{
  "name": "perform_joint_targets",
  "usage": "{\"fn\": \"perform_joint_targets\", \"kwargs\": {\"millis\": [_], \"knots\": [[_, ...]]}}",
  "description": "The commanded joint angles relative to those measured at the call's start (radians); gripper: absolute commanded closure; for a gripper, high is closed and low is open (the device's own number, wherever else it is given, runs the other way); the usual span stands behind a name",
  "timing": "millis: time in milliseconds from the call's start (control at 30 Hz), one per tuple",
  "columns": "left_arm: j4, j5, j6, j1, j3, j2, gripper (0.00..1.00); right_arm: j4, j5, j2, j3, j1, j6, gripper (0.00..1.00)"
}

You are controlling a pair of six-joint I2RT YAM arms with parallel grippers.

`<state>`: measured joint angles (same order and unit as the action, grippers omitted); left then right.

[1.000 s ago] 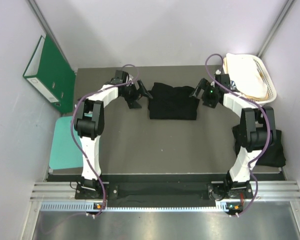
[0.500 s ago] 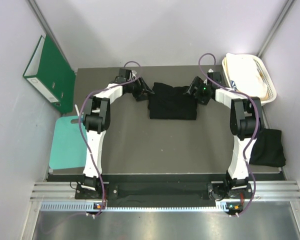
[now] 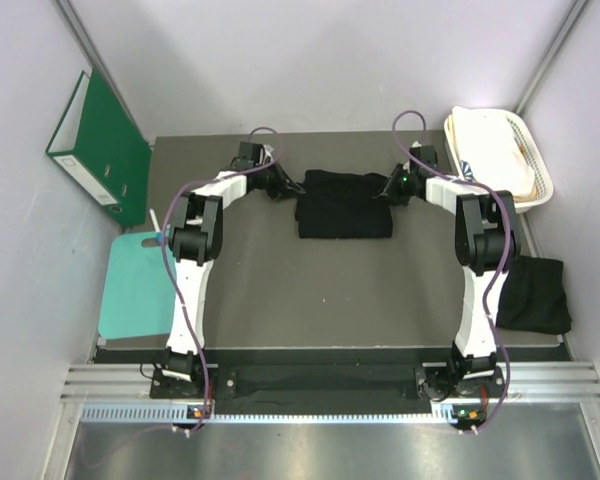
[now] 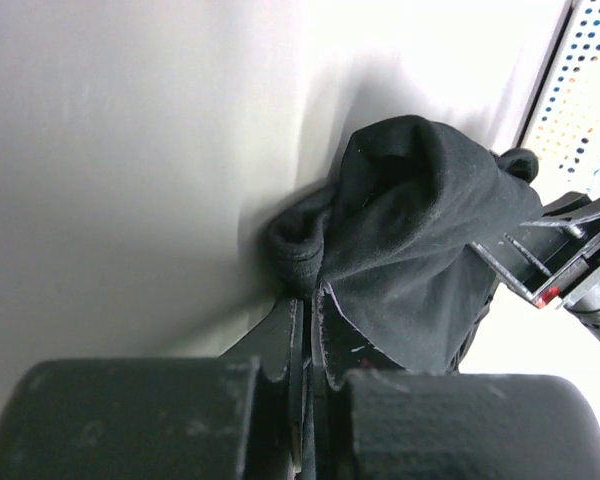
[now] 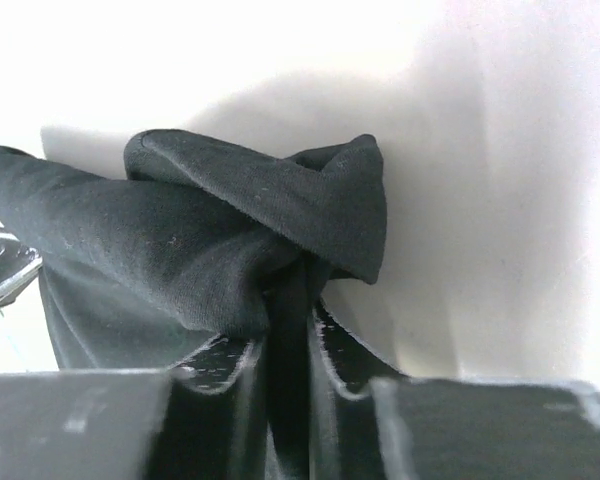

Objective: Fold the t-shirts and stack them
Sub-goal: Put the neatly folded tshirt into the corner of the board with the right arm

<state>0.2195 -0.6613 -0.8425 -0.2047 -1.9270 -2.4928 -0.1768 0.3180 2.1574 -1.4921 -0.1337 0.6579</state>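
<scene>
A folded black t-shirt [image 3: 345, 205] lies at the back middle of the table. My left gripper [image 3: 292, 187] is at its far left corner, and in the left wrist view it [image 4: 310, 296] is shut on a bunched edge of the black cloth [image 4: 420, 250]. My right gripper [image 3: 389, 190] is at the far right corner. The right wrist view shows it [image 5: 292, 300] pinching a fold of the same shirt [image 5: 180, 240]. A second black t-shirt [image 3: 535, 295] lies folded at the table's right edge.
A white basket [image 3: 525, 150] holding cream cloth stands at the back right. A green binder [image 3: 100, 145] leans against the left wall, with a teal mat [image 3: 135, 285] below it. The back wall is close behind the shirt.
Both grippers moved inward to the folded shirt's far corners and closed from open onto the cloth. The right arm stretched back, uncovering the t-shirt at the right edge.
</scene>
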Motion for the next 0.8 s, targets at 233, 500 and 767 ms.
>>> {"fn": "perform_joint_targets", "kwargs": {"millis": [233,500,767], "knots": [[0.173,0.220,0.264,0.008,0.098,0.328,0.01,-0.124,-0.246,-0.329,0.030,-0.026,-0.237,0.01],[0.403,0.178,0.477,-0.165,-0.041,0.411,0.01,-0.260,-0.456,-0.560,0.136,-0.021,-0.327,0.00],[0.391,0.115,0.454,-0.329,-0.007,0.351,0.01,-0.542,-0.648,-0.688,0.245,-0.020,-0.230,0.10]]}}
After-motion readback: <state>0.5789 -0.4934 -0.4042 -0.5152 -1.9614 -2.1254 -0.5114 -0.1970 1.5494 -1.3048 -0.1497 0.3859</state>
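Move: The left hand pinches the folded t-shirt's left side near the far edge; the shirt's middle lies about 9 cm to its right, 4 cm back and 2 cm lower. For the right hand, pinching the opposite side, it is some 9 cm left, 3 cm back and 2 cm lower. From the right hand the white basket stands roughly 22 cm right and 7 cm ahead, the dark folded stack about 30 cm right and 23 cm back. Both grippers open wide, release the t-shirt and rise some 15 cm, moving back and right, the left over it. ##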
